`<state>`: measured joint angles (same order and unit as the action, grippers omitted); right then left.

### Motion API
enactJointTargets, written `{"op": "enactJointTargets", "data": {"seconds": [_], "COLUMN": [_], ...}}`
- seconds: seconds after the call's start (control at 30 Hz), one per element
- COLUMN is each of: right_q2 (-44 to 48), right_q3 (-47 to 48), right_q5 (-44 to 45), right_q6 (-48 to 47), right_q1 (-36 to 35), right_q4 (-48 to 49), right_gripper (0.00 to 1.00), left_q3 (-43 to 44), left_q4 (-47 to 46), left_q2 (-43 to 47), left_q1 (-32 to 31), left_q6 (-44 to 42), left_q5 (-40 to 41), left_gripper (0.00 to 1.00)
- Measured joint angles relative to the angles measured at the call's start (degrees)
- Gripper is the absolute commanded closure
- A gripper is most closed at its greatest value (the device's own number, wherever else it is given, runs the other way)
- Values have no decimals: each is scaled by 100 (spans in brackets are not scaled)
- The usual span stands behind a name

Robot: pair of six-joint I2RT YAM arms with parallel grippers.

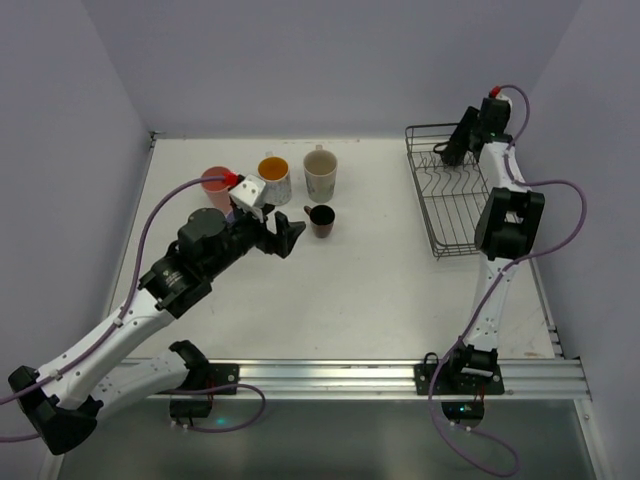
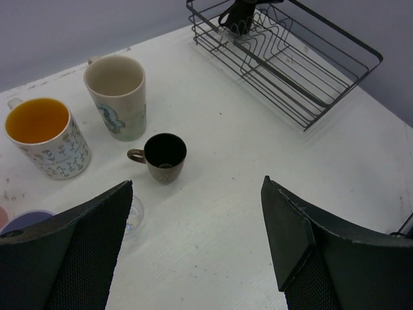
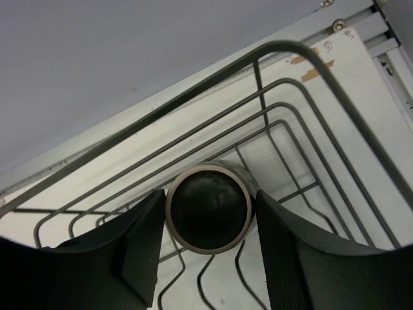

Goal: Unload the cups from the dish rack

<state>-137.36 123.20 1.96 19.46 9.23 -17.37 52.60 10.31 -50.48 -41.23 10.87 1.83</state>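
The black wire dish rack [image 1: 458, 215] stands at the back right. At the middle of its far end my right gripper [image 1: 452, 152] reaches down. In the right wrist view its fingers press both sides of a dark brown mug [image 3: 208, 208] that lies among the rack wires [image 3: 303, 123], so the right gripper [image 3: 208, 205] is shut on that mug. On the table stand a salmon tumbler [image 1: 213, 185], a white dotted mug [image 1: 274, 178], a cream mug [image 1: 320, 172] and a second dark brown mug [image 1: 321, 220]. My left gripper [image 1: 285, 235] hovers open beside that mug. A clear glass [image 2: 133, 213] shows by its left finger.
The grey walls close in at the back and on both sides. An aluminium rail [image 1: 400, 375] runs along the near table edge, with both arm bases on it. The right arm's purple cable [image 1: 565, 215] loops beside the rack.
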Motion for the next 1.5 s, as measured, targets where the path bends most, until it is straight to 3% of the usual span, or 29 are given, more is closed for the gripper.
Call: {"op": "enactJointTargets", "data": {"seconds": [0.33,0.7,1.13,1.5], "right_q2": [588,1034,1735,1851], "right_q3": [-870,-1816,-3084,-3674], "right_q5": [-332,-1272,-2267,-2865], "right_q6": [555,1862,3119,3727], "right_q1": [-44,455,859,942], "right_q4": [468,1484,2745,3427], "right_gripper": [71,71,71,71], "left_q3": [125,719,2492,4288], "left_q4": [-155,-1222,-1971,-1965], "left_q2": [-839,-2358,-4483,-6205], "left_q1": [0,-2,-4,-4], "left_q6": [295,1078,1705,1545], "left_q5": [-435,-1126,-1941,-2055], "left_gripper": [16,17,18,19]}}
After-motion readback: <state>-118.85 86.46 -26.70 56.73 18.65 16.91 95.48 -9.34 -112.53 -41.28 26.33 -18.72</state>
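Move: The right fingers already pinch the black cup; the open left gripper, its likely goal, is about 35 cm back, 43 left and 17 above the right hand. The rack's middle is some 13 cm back and 1 right of the right hand. From the left hand the black cup lies about 36 cm ahead, 43 right and 19 down; the small brown cup is 18 ahead, 9 right, the tall white mug 30 ahead, 8 right, both roughly 26 below. Right draws the pinched cup 8 cm back and up, rolling; open left sweeps 27 cm right-forward towards it. ##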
